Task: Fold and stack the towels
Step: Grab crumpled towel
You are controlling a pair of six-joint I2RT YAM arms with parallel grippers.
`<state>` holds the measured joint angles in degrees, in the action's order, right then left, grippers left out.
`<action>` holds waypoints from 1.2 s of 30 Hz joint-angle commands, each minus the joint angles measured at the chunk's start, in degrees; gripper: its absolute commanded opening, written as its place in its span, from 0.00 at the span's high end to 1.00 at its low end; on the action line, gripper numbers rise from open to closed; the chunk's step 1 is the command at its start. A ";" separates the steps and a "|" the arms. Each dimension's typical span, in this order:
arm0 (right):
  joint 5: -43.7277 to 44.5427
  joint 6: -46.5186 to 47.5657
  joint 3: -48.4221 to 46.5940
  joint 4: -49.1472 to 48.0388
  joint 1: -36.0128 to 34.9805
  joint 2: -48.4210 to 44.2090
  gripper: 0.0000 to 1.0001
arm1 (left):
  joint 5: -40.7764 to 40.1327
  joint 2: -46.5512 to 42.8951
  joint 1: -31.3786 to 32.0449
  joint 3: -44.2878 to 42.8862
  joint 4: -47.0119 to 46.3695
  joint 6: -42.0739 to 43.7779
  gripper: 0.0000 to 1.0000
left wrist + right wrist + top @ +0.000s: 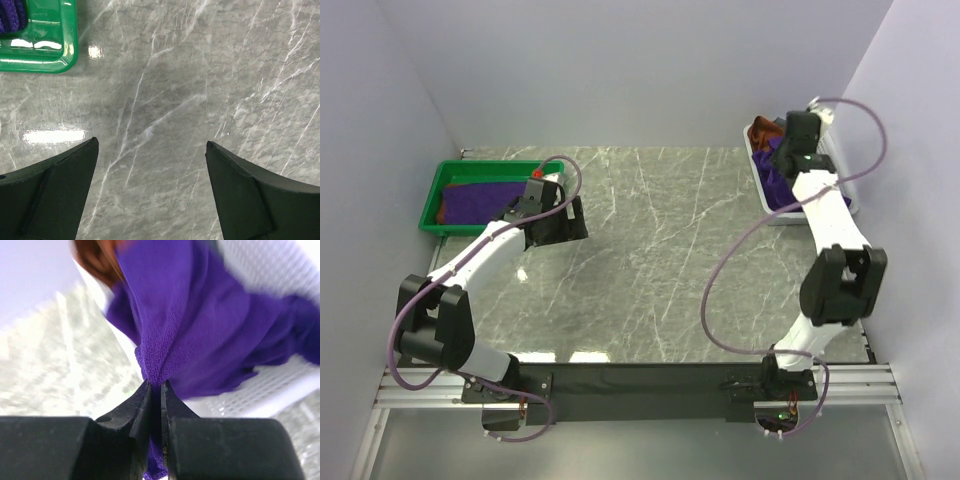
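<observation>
My right gripper is shut on a fold of a deep purple towel that trails up out of the white basket. A rust-brown towel shows behind it. From above, this gripper sits over the basket at the back right, with purple cloth and brown cloth inside. My left gripper hangs open over bare marble, nothing between its fingers. A folded purple towel lies in the green tray, with a brown edge under it.
The marble tabletop spans between the two containers. White walls close in the back and both sides. The green tray's corner lies at the top left in the left wrist view. A black rail runs along the near edge between the arm bases.
</observation>
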<state>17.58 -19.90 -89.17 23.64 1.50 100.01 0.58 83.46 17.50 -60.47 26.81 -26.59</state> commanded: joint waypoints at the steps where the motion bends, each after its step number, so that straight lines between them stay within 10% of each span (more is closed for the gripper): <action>1: 2.45 4.95 -6.53 -4.30 0.08 -9.46 0.98 | -0.40 -0.67 0.08 -1.50 -1.67 0.84 0.06; 10: -2.46 11.90 -8.82 -20.64 0.08 -17.13 0.98 | -0.32 -0.67 0.08 -1.50 -1.67 0.84 0.06; 24: -21.44 15.08 -23.60 -12.21 -15.98 -7.10 1.00 | -0.32 -0.32 -0.01 -1.58 -1.85 0.57 0.06; 36: -27.07 1.10 21.54 -19.95 -33.74 -26.77 0.83 | -3.57 -4.35 -0.01 -0.79 -2.02 0.57 0.06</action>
<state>-6.83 -12.88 -75.29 5.89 -29.69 79.02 -1.83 82.41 17.50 -60.47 26.79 -26.61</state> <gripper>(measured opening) 0.157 0.939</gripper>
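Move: The right hand already has the crumpled purple towel pinched just above the basket, whose middle lies about 5 cm ahead, 3 cm to its right and 15 cm below; the brown towel is roughly 8 cm ahead and 7 cm left. The open table middle, where the towel is headed, is some 20 cm back, 35 cm left and 20 cm lower. From the empty left hand that table middle is about 5 cm back, 17 cm right and 11 cm below. Keeping its fingers shut on the purple towel, the right hand pulls it fast and almost straight up out of the basket by nearly 30 cm, drawing back a little while the fingertips tip upward by some 40 degrees. Near the top it swings left about 30 cm over the basket's left side towards the table middle, turning counter-clockwise by over 50 degrees, then sinks and draws back, ending lower than its peak but still well above its start. ##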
